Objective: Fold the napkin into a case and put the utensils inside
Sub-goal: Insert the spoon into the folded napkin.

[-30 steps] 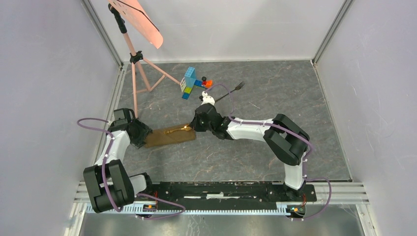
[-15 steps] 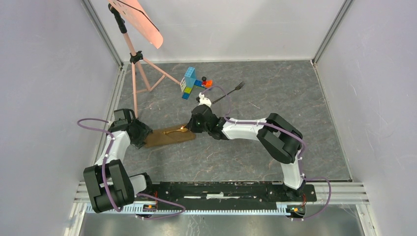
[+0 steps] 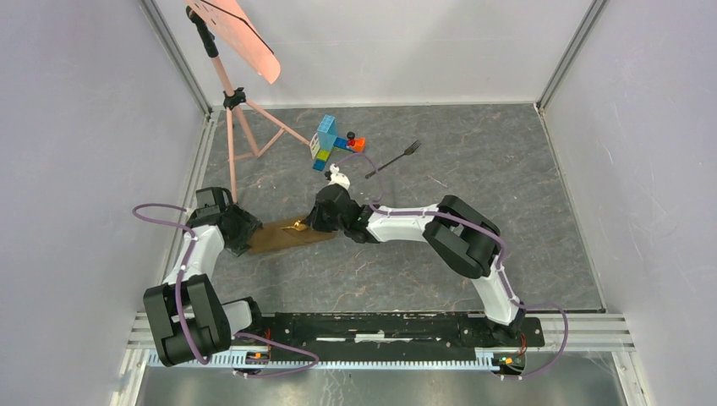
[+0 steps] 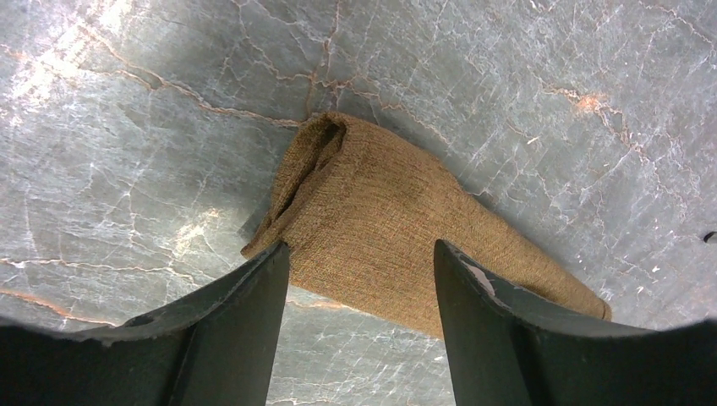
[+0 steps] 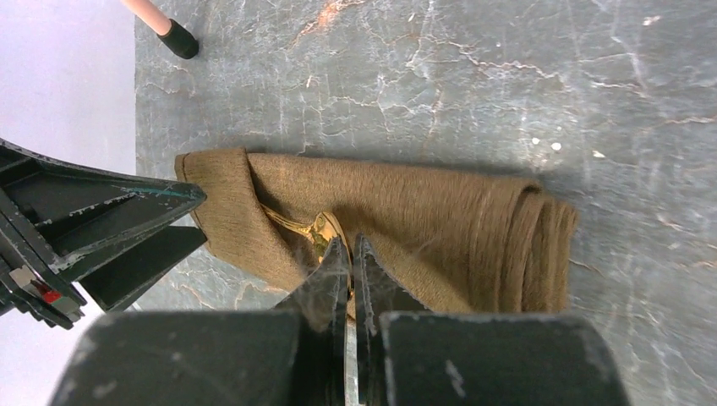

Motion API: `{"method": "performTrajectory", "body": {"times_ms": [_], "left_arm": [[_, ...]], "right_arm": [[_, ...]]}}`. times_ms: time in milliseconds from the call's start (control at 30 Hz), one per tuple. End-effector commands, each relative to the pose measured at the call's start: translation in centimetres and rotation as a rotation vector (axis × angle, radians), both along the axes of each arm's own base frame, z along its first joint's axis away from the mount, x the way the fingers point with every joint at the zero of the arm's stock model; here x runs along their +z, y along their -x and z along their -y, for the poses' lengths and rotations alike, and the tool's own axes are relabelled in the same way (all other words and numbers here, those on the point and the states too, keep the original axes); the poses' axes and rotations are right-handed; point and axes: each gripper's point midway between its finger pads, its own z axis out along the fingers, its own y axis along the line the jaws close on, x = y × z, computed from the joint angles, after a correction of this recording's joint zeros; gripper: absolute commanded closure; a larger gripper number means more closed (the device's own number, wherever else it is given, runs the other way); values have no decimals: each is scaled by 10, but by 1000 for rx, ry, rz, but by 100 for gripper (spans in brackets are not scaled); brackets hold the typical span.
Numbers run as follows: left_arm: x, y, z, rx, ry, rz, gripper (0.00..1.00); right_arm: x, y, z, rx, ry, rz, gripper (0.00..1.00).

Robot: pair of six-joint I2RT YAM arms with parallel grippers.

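The brown napkin (image 3: 283, 238) lies folded into a flat case on the dark stone table, left of centre. My right gripper (image 5: 351, 245) is shut on the gold spoon (image 5: 317, 227), whose front end is tucked under a fold of the napkin (image 5: 440, 211). From above, the right gripper (image 3: 314, 222) sits at the napkin's right half and the spoon (image 3: 298, 225) shows as a small gold glint. My left gripper (image 4: 359, 249) is open, its fingers straddling the napkin's (image 4: 389, 220) left end. The dark fork (image 3: 394, 157) lies alone farther back.
A stack of colourful toy blocks (image 3: 330, 142) stands behind the napkin. A pink tripod stand (image 3: 237, 110) rises at the back left; one foot (image 5: 179, 39) is close to the napkin. Grey walls enclose the table on three sides.
My right gripper has moved left with the spoon, pushing it further into the napkin. The left gripper has stayed in place.
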Motion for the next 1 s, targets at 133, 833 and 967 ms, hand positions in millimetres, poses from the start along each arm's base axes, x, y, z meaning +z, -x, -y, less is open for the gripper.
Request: {"method": "performTrajectory", "body": {"times_ms": [133,833,967], "left_arm": [[-1,-4,-6,41,-13,12,29],[53,-15,-15,-45,-108,112,12],[42,-16,-17,-28,-96,67,7]], "right_arm": [[19,-7,-39,8,-105,19,100],[36,-42,-45,233,-13,260,100],[37,-47,-50,330,-23,309,100]]}}
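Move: The right hand, shut on the spoon's bowl, has the napkin pocket's mouth about 6 cm to its left and 1 cm back, just below, with the handle already in it. From that hand the tripod foot stands some 18 cm left and 4 cm ahead, the toy blocks about 14 cm ahead and 3 cm right, and the fork about 16 cm ahead and 21 cm right. From the left hand, open at the napkin's left end, the pocket's mouth lies about 9 cm right and 2 cm ahead. Keeping its shut grip on the spoon's bowl, the right hand drives the spoon about 4 cm left, the way the handle points into the pocket, then swings forward some 2 cm, rising a little at the end as it turns about 10 degrees counter-clockwise and its fingertips tilt up. The left hand stays at the napkin's left end almost throughout, then lifts about 4 cm clear with a slight forward drift while its fingers spread wider. ##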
